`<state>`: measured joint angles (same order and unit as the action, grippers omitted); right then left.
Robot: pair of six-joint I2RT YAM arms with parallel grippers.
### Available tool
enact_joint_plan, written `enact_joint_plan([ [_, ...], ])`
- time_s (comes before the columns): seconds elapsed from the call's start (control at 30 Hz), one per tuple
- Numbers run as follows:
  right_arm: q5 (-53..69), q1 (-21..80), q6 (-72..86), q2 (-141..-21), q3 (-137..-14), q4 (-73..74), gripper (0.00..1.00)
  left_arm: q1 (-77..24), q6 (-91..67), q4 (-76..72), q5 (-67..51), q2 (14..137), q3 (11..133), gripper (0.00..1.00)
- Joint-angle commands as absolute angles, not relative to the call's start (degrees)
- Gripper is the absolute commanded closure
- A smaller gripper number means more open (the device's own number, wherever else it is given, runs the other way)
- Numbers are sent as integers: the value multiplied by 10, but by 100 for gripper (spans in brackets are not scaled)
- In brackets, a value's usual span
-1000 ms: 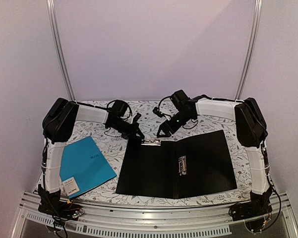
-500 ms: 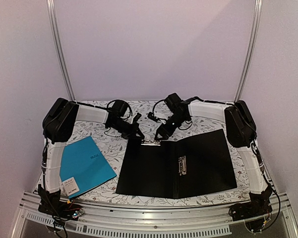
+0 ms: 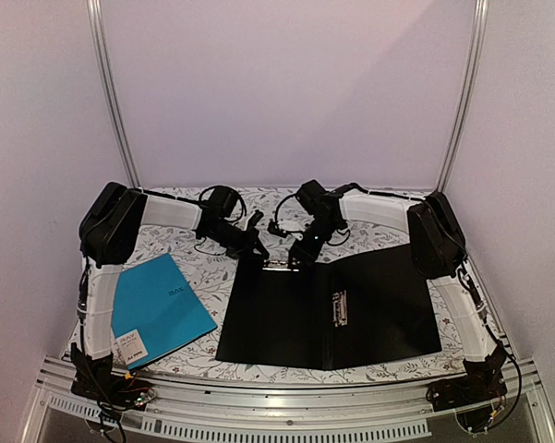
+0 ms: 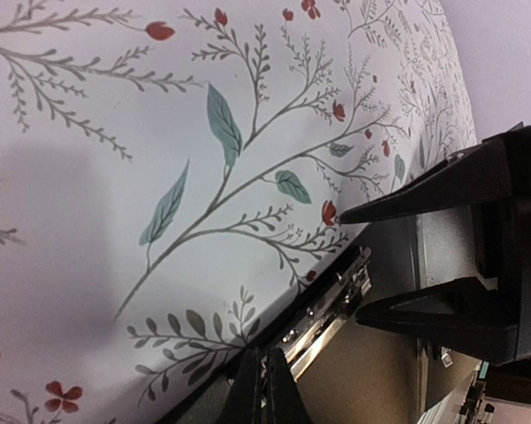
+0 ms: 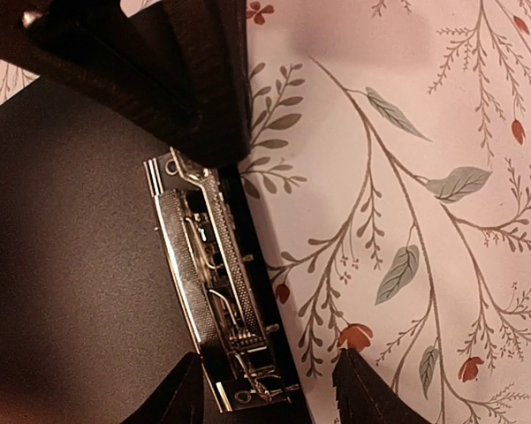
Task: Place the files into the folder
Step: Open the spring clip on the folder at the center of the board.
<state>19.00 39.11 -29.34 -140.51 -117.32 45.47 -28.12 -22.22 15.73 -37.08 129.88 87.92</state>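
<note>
The black folder [image 3: 369,314] lies open and flat in the middle of the table. A silver clip [image 3: 279,265] sits on its far edge. My left gripper [image 3: 257,242] is shut, its tips [image 4: 265,384] resting against one end of the clip [image 4: 336,305] with nothing visibly between them. My right gripper [image 3: 300,254] is open and low over the other end. In the right wrist view one fingertip [image 5: 190,389] is over the black cover and the other over the cloth, with the clip [image 5: 212,283] between them. The teal-blue file is on the left of the table.
The teal-blue file [image 3: 157,309] lies on the left of the flowered tablecloth [image 3: 397,235]. A second metal fitting [image 3: 339,307] sits along the black folder's spine. The right gripper's black fingers [image 4: 442,185] show close beside my left gripper in the left wrist view.
The right arm has swung left and down to the clip, and its jaws have narrowed. The left arm and the folder have stayed put.
</note>
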Motion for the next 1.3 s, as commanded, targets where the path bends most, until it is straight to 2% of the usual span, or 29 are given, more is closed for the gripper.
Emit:
enact_joint_plan([
  [0.0,161,398,-311,-1431,-1188,480,50,-288,-212,176,-364,1309,874,100],
  [0.37,110,407,-330,-1439,-1179,489,57,-289,-229,164,-358,1304,857,100],
  [0.57,89,411,-337,-1439,-1166,486,69,-289,-250,132,-336,1283,814,100],
  [0.8,66,410,-336,-1436,-1147,483,76,-295,-258,123,-305,1277,782,100],
  [1.27,51,410,-321,-1436,-1141,484,83,-320,-287,105,-225,1270,717,100],
])
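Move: The spring clip lies along the folder's far edge between the two hands, about 1 cm lower than both. Its middle is some 4 cm to the right hand's left, level fore and aft, and about 5 cm to the left hand's right. From the right hand, the second clip is roughly 14 cm back and 11 cm right. From the left hand, the blue folder's middle is some 15 cm back and 24 cm left. The right fingers, half open astride the spring clip's right end, close to about a quarter open and pinch it across its width; that hand otherwise stays nearly in place, tilting 5 to 10 degrees. Meanwhile the left hand, fingertips still shut at the clip's left end, eases about 1 cm left and slightly down and back, turning some 10 degrees, partly counter-clockwise. ##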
